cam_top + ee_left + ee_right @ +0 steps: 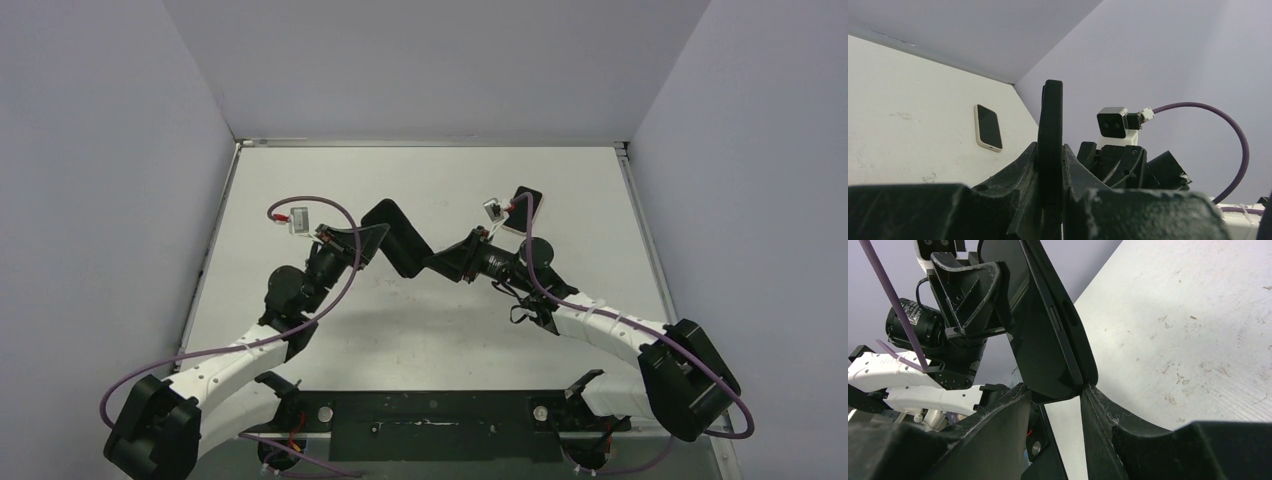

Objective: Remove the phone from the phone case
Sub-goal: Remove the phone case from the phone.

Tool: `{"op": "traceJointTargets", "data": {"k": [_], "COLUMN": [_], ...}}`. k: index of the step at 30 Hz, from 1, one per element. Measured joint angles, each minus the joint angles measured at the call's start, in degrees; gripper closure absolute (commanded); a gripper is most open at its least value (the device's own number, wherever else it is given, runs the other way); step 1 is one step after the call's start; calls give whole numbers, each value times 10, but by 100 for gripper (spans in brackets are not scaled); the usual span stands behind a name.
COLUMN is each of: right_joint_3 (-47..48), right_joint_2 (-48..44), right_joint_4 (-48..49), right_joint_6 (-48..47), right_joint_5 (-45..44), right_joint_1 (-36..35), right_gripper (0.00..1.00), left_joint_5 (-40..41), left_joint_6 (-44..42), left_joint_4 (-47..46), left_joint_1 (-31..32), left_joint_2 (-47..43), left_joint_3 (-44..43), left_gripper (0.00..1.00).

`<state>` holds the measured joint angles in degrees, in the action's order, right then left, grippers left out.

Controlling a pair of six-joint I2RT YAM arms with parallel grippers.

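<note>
My left gripper (375, 235) is shut on a black phone case (400, 235) and holds it up off the table. In the left wrist view the case (1051, 115) stands edge-on, clamped between the fingers of the left gripper (1050, 150). The case's lower corner (1043, 340) sits between the fingertips of my right gripper (1058, 392), and both tips touch it. From above, the right gripper (440, 262) meets the case from the right. A phone (988, 127) with a dark screen and a cream rim lies flat on the table, apart from the case. Above, the right wrist camera partly hides the phone (527, 205).
Grey walls close the white table (330, 330) at the back and both sides. Purple cables (330, 205) loop above each wrist. The right arm's wrist camera (1113, 122) faces the left gripper closely. The black base bar (430, 425) runs along the near edge.
</note>
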<state>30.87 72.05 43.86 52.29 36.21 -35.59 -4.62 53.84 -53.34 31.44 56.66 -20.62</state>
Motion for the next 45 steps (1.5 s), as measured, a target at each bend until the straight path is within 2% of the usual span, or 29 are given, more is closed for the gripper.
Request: {"op": "traceJointTargets", "data": {"k": [7, 15, 20, 25, 28, 34, 42, 45], "right_joint_3": [0, 0, -2, -12, -12, 0, 6, 6], "right_joint_2": [21, 47, 47, 48, 57, 69, 91, 91], "right_joint_4": [5, 23, 58, 110, 144, 222, 264, 267], "right_joint_6": [17, 42, 57, 87, 104, 124, 143, 151], "right_joint_5": [9, 35, 50, 93, 125, 137, 148, 152], "right_joint_1": [0, 0, 0, 1, 3, -1, -1, -1], "right_gripper": [68, 70, 70, 71, 71, 74, 89, 94], "left_joint_5": [37, 76, 71, 63, 61, -3, -6, -10], "left_joint_6": [-46, -80, -52, 21, 54, 101, 102, 96], "left_joint_4": [36, 86, 26, -81, -114, -103, -98, -95], "left_joint_1": [26, 44, 43, 36, 35, 62, 63, 63], "left_joint_2": [4, 4, 9, 46, 57, 55, 40, 34], "left_joint_3": [-21, -45, -30, 0, 7, 9, 9, 9], "left_gripper": [100, 100, 100, 100, 100, 100, 100, 86]}}
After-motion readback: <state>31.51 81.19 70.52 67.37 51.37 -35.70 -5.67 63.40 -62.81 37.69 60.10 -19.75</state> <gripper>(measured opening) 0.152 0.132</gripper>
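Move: The cased phone stays pinched in the left hand, its middle about 2 cm back, 3 cm right and 3 cm below that hand; its lower near corner, where the right fingers work, is some 6 cm back, 7 right and 6 below. From the right hand that corner is level fore and aft, 1 cm left, and the cased phone's middle 4 cm ahead, 6 left, 3 above. The second phone lies some 28 cm ahead, 27 right, 23 below. Down about 2 cm at the lower near corner, then back 4 cm and up some 5 cm goes the right hand, turning about 15 degrees counter-clockwise while its fingers close from part-open to pinch one layer, one finger between phone and case. The left keeps its grip, eases forward, then draws back and right about 3 cm each, rising slightly and rolling its left side down. ##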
